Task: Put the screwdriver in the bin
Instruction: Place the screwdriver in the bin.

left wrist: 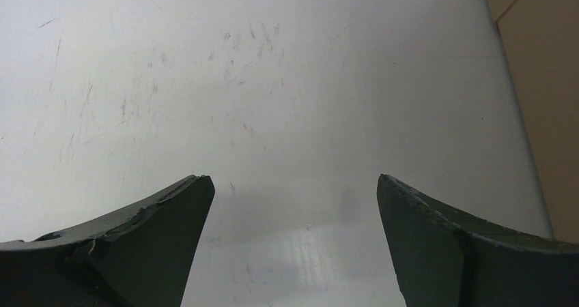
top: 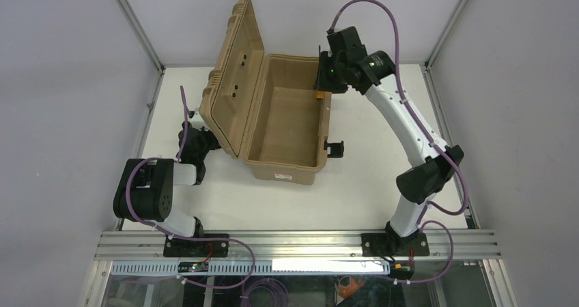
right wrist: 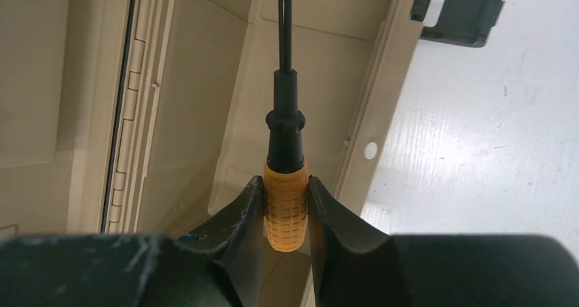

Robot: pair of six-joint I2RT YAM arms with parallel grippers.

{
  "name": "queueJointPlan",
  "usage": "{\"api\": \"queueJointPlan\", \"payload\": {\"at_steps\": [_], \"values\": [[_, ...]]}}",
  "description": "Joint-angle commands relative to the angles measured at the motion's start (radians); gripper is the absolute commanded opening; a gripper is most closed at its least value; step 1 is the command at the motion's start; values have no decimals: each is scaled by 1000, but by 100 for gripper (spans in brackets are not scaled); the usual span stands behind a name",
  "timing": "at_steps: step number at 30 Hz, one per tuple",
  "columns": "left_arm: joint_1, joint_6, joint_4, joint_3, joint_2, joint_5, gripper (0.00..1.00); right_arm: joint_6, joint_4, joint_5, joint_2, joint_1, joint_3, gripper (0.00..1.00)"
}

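The bin is a tan case standing open mid-table, its ribbed lid raised on the left. My right gripper hovers over the bin's far right rim, shut on the screwdriver by its orange knurled handle. The thin black shaft points out over the bin's inner wall and right rim. In the top view only a speck of the orange handle shows. My left gripper is open over bare table beside the lid, with nothing between its fingers.
Black latches hang off the bin's right side, one also showing in the right wrist view as a latch. White table lies right of the bin. The left arm crouches by the lid's outer face. Frame rails border the table.
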State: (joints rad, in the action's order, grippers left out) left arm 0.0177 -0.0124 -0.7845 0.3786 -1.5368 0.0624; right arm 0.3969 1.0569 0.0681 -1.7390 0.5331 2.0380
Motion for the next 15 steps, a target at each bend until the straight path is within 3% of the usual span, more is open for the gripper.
{"api": "queueJointPlan", "payload": {"at_steps": [1,15], "values": [[-5,-11,-38,-4,31,22,99,89,24,75,-71,48,81,0],[-5,-11,-38,-4,30,22,99,198,81,154,-304,138,211,0]]}}
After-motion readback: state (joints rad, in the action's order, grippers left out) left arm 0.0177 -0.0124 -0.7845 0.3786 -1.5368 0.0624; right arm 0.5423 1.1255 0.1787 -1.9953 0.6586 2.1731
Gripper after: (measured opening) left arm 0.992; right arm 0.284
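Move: The right hand, gripping the screwdriver's orange handle, is already just inside the bin's right rim and some 13 cm above it; the bin's middle lies about 8 cm to its left, 1 cm ahead and 21 cm below. The raised lid is roughly 24 cm left and level with the hand, the far latch 12 cm ahead and 8 right, the near latch 12 back and 5 right, both about 18 below. From the idle left hand, the bin's middle is some 27 cm right, neither ahead nor back, and 4 above. The right hand carries the screwdriver down and left in one steady slant, sinking about 7 cm and going about 6 cm left, off the bin's right rim towards the middle of its opening. On the way the wrist tips the fingers some 10 degrees further down, and they keep their closed grip on the orange handle, the shaft still pointing out ahead of them. ##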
